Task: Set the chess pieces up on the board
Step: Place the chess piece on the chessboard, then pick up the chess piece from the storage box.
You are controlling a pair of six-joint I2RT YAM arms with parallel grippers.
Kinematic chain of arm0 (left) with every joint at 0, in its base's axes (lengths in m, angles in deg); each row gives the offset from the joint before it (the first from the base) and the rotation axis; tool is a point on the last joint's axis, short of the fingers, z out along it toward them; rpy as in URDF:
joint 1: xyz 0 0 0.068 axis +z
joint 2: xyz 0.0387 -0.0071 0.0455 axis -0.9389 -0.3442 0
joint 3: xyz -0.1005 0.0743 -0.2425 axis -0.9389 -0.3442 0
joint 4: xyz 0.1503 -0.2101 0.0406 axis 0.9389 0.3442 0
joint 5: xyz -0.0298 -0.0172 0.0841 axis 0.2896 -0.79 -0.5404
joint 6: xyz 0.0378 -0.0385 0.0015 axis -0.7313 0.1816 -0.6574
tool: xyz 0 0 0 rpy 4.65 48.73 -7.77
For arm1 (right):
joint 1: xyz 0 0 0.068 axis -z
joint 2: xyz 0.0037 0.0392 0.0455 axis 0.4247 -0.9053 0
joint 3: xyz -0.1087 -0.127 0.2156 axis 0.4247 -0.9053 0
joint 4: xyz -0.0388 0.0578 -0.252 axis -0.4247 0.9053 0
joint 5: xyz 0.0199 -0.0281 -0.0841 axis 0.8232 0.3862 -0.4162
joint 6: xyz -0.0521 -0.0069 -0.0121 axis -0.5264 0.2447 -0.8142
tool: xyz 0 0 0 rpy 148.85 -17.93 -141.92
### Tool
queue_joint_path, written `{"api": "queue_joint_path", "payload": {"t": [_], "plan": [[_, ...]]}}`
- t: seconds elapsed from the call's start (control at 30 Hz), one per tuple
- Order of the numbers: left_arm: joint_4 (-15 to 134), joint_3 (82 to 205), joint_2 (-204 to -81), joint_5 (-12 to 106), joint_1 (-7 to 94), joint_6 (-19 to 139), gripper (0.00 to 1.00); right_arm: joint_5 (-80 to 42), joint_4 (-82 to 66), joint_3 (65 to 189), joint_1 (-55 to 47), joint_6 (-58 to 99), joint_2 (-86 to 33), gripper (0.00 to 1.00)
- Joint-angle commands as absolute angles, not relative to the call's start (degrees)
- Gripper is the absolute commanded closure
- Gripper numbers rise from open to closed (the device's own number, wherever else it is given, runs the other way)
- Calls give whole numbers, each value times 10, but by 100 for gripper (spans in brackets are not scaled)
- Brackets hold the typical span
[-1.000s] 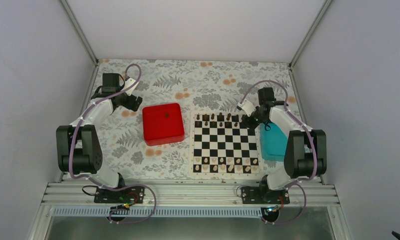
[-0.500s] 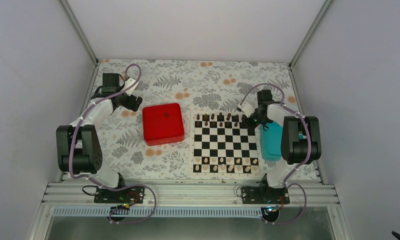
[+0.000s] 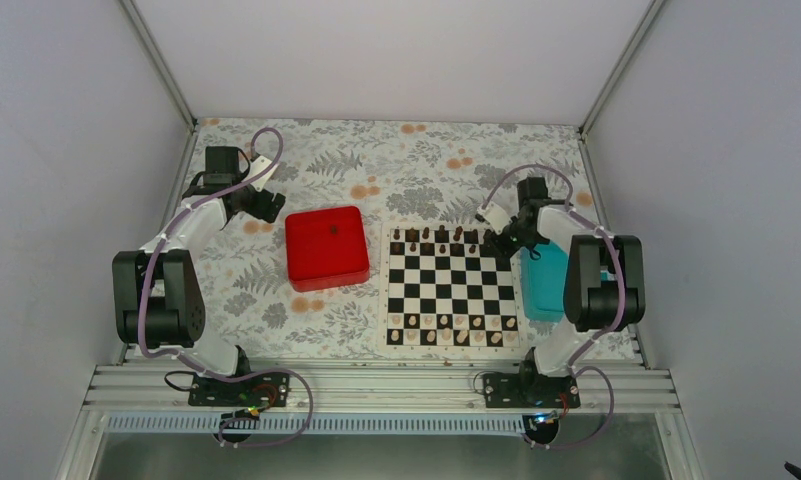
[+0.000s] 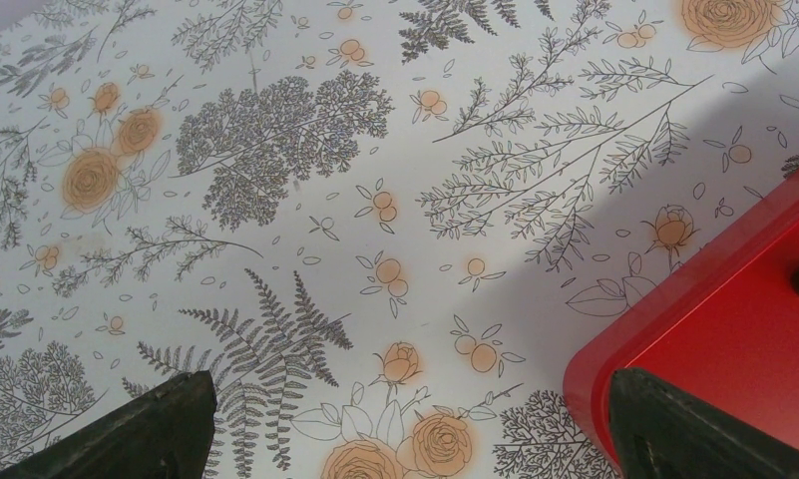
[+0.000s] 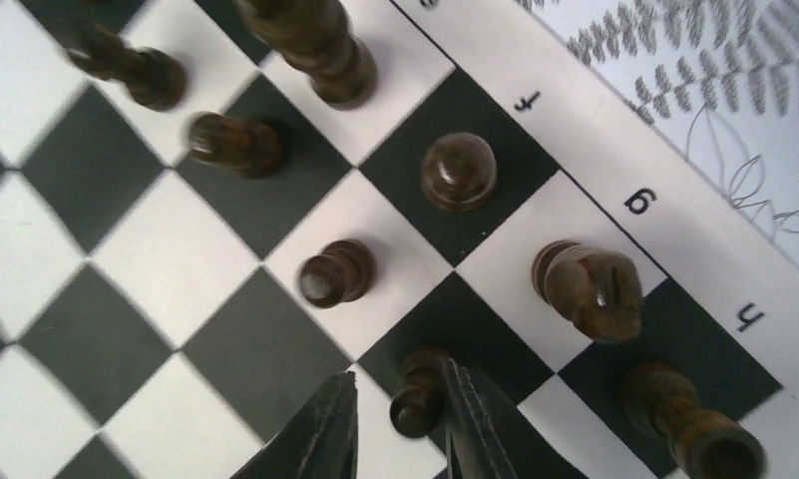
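Note:
The board (image 3: 446, 285) lies right of centre, with dark chess pieces (image 3: 441, 236) lined up along its far edge. My right gripper (image 3: 498, 241) is low over the board's far right corner. In the right wrist view its jaws (image 5: 402, 371) stand slightly apart around a dark pawn (image 5: 415, 394) on a black square. The pawn touches the right finger, and a gap shows at the left finger. A knight (image 5: 590, 289), a rook (image 5: 689, 424) and another pawn (image 5: 335, 274) stand close by. My left gripper (image 4: 410, 379) hangs wide open and holds nothing.
A red tray (image 3: 326, 247) sits left of the board, its corner (image 4: 714, 329) under my left gripper's right finger. A teal tray (image 3: 546, 285) lies right of the board beneath the right arm. Pale tan pieces (image 3: 446, 328) fill the board's near rows.
The right gripper settled lower at the board's far right corner. Its jaws have parted from the pawn. The left arm has not moved.

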State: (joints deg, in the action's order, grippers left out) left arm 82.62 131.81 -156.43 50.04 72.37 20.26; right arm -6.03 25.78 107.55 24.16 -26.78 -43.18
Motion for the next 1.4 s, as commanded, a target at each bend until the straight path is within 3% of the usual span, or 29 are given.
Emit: {"api": "queue_joint_path", "payload": {"t": [0.0,0.2,0.43,0.83,1.07,1.37], "plan": [[822,1314,-1557,514,728,199,3,-5,338,1135,246,-285,-361,72],[823,1315,-1555,518,728,198,3,13,455,1269,178,-275,-329,59],[823,1314,-1548,521,728,199,3,-50,468,1448,-4,-219,-411,39],[822,1312,-1551,527,728,197,3,-121,441,1657,-182,-213,-675,26],[821,1310,-1551,527,728,197,3,-145,421,1728,-217,-214,-776,16],[820,1309,-1551,529,729,195,3,-155,419,1763,-219,-218,-842,15]]}}
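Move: The last dark pawn in the red tray lies roughly 38 cm to the right hand's left, 5 cm ahead and 2 cm below it; the tray's middle is some 39 cm left, level with the hand. The pawn just set on the board still stands between the fingers; the next pawn is about 4 cm left, the knight 4 cm ahead. From the left hand the tray pawn is around 13 cm right, 5 cm back, 12 cm below. The right fingers, already slightly parted around the pawn just set down, come free of it and lift away empty. The hand swings about 38 cm left over the black pieces in a high arc, climbing roughly 21 cm before dropping into the red tray towards the last pawn. On the way it turns some 40 degrees counter-clockwise and the fingers open wide, touching nothing yet. ##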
